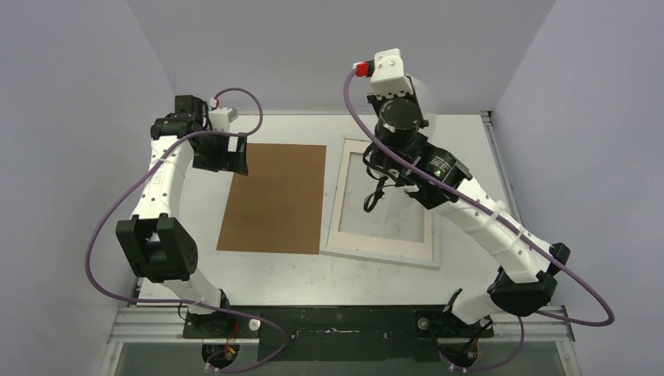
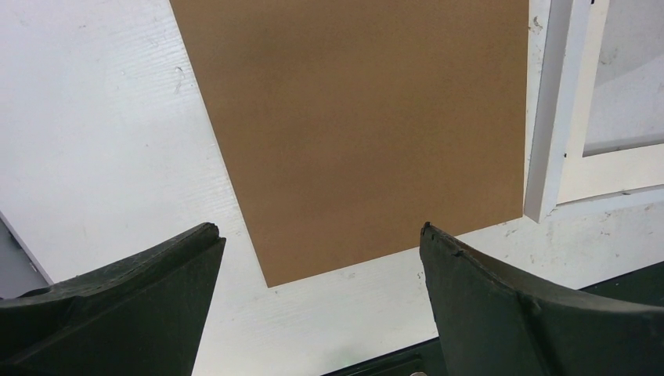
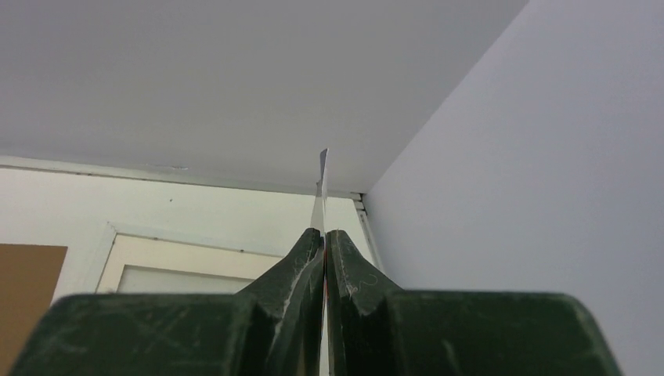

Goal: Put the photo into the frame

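Observation:
The photo (image 3: 322,184) shows only as a thin pale sheet seen edge-on, rising from between the fingertips of my right gripper (image 3: 323,233), which is shut on it. That gripper is held up above the far end of the frame (image 1: 382,251), a white-bordered rectangle with a clear middle lying flat on the table, whose far edge (image 3: 196,252) shows just past the fingers. My left gripper (image 1: 233,160) hangs open and holds nothing, its fingers (image 2: 188,258) spread wide over a corner of the brown board. The photo's printed face is hidden.
A plain brown backing board (image 1: 276,200) lies flat left of the frame, almost touching it, and appears again as the brown backing board (image 2: 360,117) below the left gripper. The frame's white border (image 2: 548,117) lies to its right. Grey walls close the table on three sides.

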Robot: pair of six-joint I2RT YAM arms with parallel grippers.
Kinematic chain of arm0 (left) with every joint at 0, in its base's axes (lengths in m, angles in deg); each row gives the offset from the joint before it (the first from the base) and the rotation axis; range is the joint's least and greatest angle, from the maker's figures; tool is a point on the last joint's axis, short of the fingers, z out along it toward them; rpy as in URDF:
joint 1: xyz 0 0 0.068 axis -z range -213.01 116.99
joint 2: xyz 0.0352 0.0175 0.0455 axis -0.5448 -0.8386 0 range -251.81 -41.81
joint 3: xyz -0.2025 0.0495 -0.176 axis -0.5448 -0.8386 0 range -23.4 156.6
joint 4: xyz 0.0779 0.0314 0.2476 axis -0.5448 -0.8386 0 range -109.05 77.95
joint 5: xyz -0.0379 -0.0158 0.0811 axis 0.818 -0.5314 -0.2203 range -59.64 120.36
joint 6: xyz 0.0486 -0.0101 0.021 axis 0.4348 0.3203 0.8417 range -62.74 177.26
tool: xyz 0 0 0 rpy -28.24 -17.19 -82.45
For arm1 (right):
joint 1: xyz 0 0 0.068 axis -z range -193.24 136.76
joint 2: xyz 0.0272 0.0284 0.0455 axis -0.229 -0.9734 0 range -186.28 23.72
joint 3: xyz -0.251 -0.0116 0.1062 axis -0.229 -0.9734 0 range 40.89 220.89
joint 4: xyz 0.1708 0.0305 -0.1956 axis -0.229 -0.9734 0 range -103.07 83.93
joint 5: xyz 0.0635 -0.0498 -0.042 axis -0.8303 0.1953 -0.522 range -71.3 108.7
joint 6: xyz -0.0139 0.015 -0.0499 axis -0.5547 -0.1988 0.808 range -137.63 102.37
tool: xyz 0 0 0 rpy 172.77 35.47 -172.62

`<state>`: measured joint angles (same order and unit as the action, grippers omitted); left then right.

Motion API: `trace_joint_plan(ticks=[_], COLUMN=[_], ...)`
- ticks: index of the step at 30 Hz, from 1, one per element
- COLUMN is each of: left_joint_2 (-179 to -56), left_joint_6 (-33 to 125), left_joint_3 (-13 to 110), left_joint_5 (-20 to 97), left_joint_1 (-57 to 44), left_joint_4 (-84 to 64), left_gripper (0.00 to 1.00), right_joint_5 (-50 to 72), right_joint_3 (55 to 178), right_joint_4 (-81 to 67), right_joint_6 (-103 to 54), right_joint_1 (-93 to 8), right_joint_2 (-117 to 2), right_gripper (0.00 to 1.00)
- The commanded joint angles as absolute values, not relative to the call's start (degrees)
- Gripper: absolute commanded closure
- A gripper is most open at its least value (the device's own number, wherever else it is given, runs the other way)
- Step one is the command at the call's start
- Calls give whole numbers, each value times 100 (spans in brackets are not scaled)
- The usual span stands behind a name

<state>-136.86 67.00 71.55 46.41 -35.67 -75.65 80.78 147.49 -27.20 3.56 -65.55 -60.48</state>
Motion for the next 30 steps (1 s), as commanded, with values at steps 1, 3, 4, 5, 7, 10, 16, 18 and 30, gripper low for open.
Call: trace_joint_plan(ticks=[1,3,4,5,7,10,16,18,30], left_joint_2=[-13436,-13449,-13448,-13445,-13453,-13445,-13410,-13387,-13273], left_joint_6=[6758,6738,6736,6736,6746,6763,6796,6802,6916], left_joint_3=[7131,7109,7100,7095,7082,7082,7047,7009,6735], left_joint_5=[4598,4608,4611,4613,4609,4599,4661,4666,4776], left_joint_1=[-3593,-3595,-3601,-3602,-3606,-3640,-3726,-3751,-3949], left_joint_4=[-7407,-7401,-7386,-7389,-7386,-7384,-7384,-7378,-7306], left_gripper=[3,3,3,4,4,4,3,4,4], right_joint_5=[7638,7438,7421,7458,7560,7743,7677,7590,6962], right_joint_3=[14167,13614,13331,13095,12805,12516,12483,12589,12210], right_joint_4=[-1647,-1474,-1356,-1247,-1195,-1096,-813,-736,-1772], right_joint_6=[1626,1777,1891,1981,2086,2309,2286,2265,1220], right_joint_1=[-6889,-7050,-7134,-7211,-7394,-7696,-8234,-8401,-9041], right_joint_2=[-6004,-6045,-6085,-6166,-6401,-6765,-7173,-7325,-7830], right_gripper=[95,95,95,95,95,95,95,95,95])
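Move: My right hand already grips the photo by its edge, high above the table. The frame with its pale mat has its middle about 5 cm ahead, 6 cm to the left and some 47 cm below. The brown board lies beside it on the left, about 39 cm left of my right hand and 6 cm ahead. From my open left hand, the frame's middle is about 3 cm ahead, 45 cm to the right and 19 cm below. I swing my right hand about 23 cm left and 23 cm down, easing back 7 cm in the latter half, with the fingers still shut on the photo. I bring it low past the frame's left side, towards the brown board. On the way my wrist rolls left side down some 35 degrees and turns counter-clockwise about 30. ##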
